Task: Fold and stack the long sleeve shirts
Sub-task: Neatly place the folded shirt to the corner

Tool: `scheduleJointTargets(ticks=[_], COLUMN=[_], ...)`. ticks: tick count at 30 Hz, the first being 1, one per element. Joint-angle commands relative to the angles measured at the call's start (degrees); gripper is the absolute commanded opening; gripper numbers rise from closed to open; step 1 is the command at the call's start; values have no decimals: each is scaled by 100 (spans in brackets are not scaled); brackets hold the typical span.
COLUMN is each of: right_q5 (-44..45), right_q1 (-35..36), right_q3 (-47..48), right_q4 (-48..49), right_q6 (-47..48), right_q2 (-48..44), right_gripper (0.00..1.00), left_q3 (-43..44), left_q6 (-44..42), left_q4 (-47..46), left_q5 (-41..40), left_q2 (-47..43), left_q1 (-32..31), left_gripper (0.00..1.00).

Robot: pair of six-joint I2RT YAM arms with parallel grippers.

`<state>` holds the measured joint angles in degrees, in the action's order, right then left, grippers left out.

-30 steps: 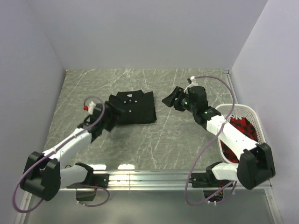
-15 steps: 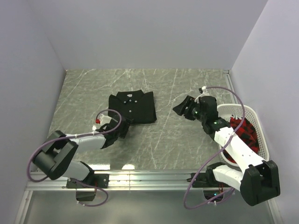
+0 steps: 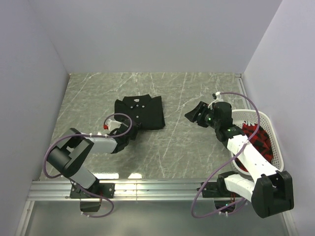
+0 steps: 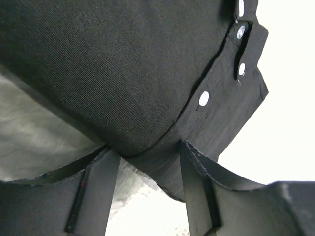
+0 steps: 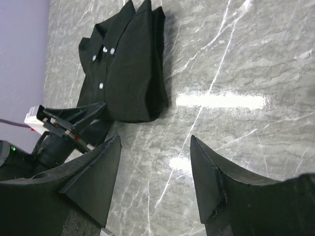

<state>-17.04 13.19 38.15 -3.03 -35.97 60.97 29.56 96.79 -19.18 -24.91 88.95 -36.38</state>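
Note:
A black long sleeve shirt (image 3: pixel 139 112) lies folded on the marble table, collar and pale buttons facing up. My left gripper (image 3: pixel 132 131) sits low on the table at the shirt's near edge. In the left wrist view the shirt (image 4: pixel 128 73) fills the top, and its folded edge reaches the tips of my left gripper (image 4: pixel 147 157), whose jaws stand apart. My right gripper (image 3: pixel 196 114) hovers open to the right of the shirt with nothing between its fingers. In the right wrist view the right gripper (image 5: pixel 155 142) looks over bare table toward the shirt (image 5: pixel 123 69).
A white slatted basket (image 3: pixel 258 116) stands at the table's right edge and holds red and black cloth (image 3: pixel 256 140). Grey walls close in the table on three sides. A metal rail (image 3: pixel 157 186) runs along the near edge.
My left arm has dropped low and moved its gripper to the shirt's near edge, with the jaws narrowing. My right gripper has drawn back to the right, toward the basket.

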Motion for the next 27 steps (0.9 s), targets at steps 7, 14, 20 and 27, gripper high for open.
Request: scheduleJointTargets(ticks=[7,14,20,27], right_q5=[-221,-195,-168,-133], right_q1=[-115,-124,-133,-141], right_q3=[-36,61,113,219], right_q4=[224,83,-31,-207], right_q6=[160,309,423,555], right_q2=[46,73,82,117], right_gripper=[65,65,65,64], left_q3=[164,208,480,1463], left_q6=[-72,-512,-986,-1882], left_q4=[169,81,239,757], left_q5=[-146,135,442,1092], left_q2=[369,474,352,701], left_q1=[184,842,1615,3169], left_gripper=[40,17,1,0])
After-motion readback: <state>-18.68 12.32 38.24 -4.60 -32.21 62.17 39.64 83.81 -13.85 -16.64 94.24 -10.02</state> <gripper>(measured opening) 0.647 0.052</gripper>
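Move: The folded shirt lies flat just beyond the left hand, its middle about 8 cm ahead, 4 cm to the right and 2 cm lower; its near edge is already between the open fingers. The table's bare far left corner is roughly 33 cm ahead and 40 cm to the left. From the right hand, the shirt's middle is some 9 cm ahead, 28 cm to the left and 16 cm below. The folded shirt's near edge, just left of its middle, gets pinched as the left fingers go from half open to shut, the hand barely moving at first and sinking about a centimetre. Still closing, the hand pulls the shirt left and forward towards the far left corner, some 14 cm left and 8 cm forward, gathering speed, staying low and turning roughly 10 degrees counter-clockwise. ##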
